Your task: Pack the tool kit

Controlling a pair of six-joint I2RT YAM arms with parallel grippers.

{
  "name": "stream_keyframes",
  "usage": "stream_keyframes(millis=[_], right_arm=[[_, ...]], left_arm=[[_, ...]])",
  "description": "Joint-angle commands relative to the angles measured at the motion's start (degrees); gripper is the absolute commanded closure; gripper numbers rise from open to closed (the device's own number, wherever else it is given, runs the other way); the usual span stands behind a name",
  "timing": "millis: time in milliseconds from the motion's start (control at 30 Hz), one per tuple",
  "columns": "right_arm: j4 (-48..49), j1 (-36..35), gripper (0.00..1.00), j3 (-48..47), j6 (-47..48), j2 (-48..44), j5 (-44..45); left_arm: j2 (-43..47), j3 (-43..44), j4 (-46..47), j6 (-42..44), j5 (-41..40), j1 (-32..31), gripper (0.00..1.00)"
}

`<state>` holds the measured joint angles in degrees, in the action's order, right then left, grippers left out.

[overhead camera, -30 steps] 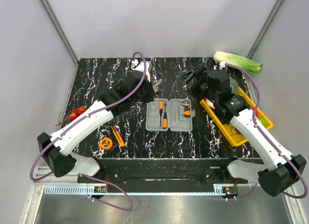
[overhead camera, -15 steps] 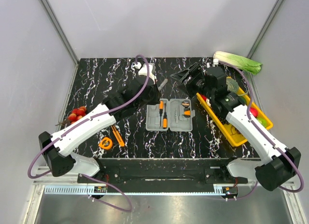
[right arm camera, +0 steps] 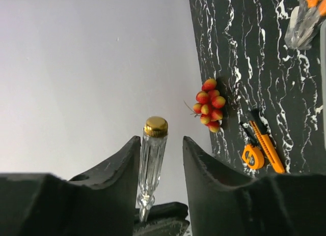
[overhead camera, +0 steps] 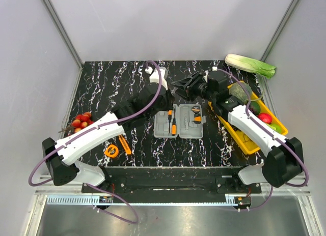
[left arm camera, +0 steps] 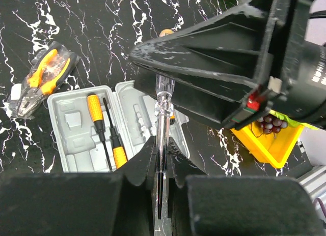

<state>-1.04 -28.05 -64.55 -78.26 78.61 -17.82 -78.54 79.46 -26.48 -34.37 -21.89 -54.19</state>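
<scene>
The grey tool case (overhead camera: 179,121) lies open mid-table with two orange-handled screwdrivers (left arm camera: 96,111) in its left half. My left gripper (overhead camera: 165,92) is shut on the metal shaft of a clear-handled screwdriver (left arm camera: 164,101) and holds it above the case (left arm camera: 71,131). My right gripper (overhead camera: 183,86) is open, its fingers either side of that screwdriver's gold-capped handle (right arm camera: 152,154), with a gap on the right side. The orange tape measure (overhead camera: 111,151) and an orange knife (overhead camera: 124,143) lie at the front left. Bagged pliers (left arm camera: 43,78) lie beyond the case.
A yellow tray (overhead camera: 248,143) of vegetables stands at the right, with a cabbage (overhead camera: 250,65) behind it. A bunch of red fruits (overhead camera: 80,119) lies at the table's left edge. Grey walls close in the table's back and sides.
My right gripper has swung left from over the yellow tray to meet the left gripper. My left gripper has moved right with the screwdriver, whose handle now sits between the right fingers.
</scene>
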Motion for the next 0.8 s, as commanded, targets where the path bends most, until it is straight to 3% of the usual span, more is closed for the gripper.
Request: stream_keyframes(millis=[0, 133, 167, 233, 300, 367, 433, 567, 767], right_arm=[[7.4, 0.2, 0.62, 0.9, -4.6, 0.1, -2.7], [7.8, 0.2, 0.83, 1.1, -5.0, -0.3, -2.5], [7.7, 0.2, 0.88, 1.2, -4.9, -0.4, -2.5], [7.0, 0.5, 0.98, 1.4, -4.2, -0.5, -2.0], [5.9, 1.0, 1.00, 1.5, -2.7, -0.3, -2.2], [3.4, 2.3, 1.00, 2.1, -0.2, -0.4, -2.6], [1.5, 4.0, 1.00, 3.0, 3.4, -0.8, -3.1], [-12.5, 6.4, 1.00, 1.4, 18.3, -0.8, -0.9], [-28.8, 6.4, 1.00, -3.9, 38.7, 5.6, 6.3]], left_arm=[[0.4, -0.2, 4.2, 1.8, -2.4, -1.0, 1.00], [0.4, -0.4, 4.3, 2.1, -1.9, -1.1, 1.00], [0.5, -0.2, 4.1, 2.5, -1.8, -1.0, 0.90], [0.8, -0.3, 3.7, 2.7, -1.7, -1.0, 0.60], [1.8, -0.9, 3.2, 3.1, -1.9, -1.1, 0.28], [3.6, -2.4, 3.5, 3.6, -1.8, -1.1, 0.18], [5.9, -4.9, 5.2, 5.4, 0.6, -0.9, 0.14], [9.9, -12.7, 8.9, 4.6, 7.1, 1.4, 0.12], [10.3, -21.9, 9.4, -3.1, 20.8, 15.0, 0.12]])
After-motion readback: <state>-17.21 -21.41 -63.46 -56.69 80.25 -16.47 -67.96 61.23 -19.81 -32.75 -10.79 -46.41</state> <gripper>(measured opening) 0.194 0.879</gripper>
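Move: Between the two hands the clear tester screwdriver bridges: its middle is about 3 cm ahead of the left hand, level with it and 1 cm to its right. From the right hand it lies 3 cm back and 1 cm left. Some 28 cm below, the open case's middle is 1 cm back and 2 cm right of the right hand, the pliers 12 cm ahead and 8 cm left, the black-orange tools 2 cm ahead and 10 cm right. Closing on the tester's capped handle, the right hand takes it over while the left fingers, still pinching the other end, then open wide and let go. The right hand carries it down about 9 cm and some 6 cm right, fingers tipping about 25 degrees downward, towards the case's right half. The empty left hand backs off about 5 cm down and nearly as far left. ##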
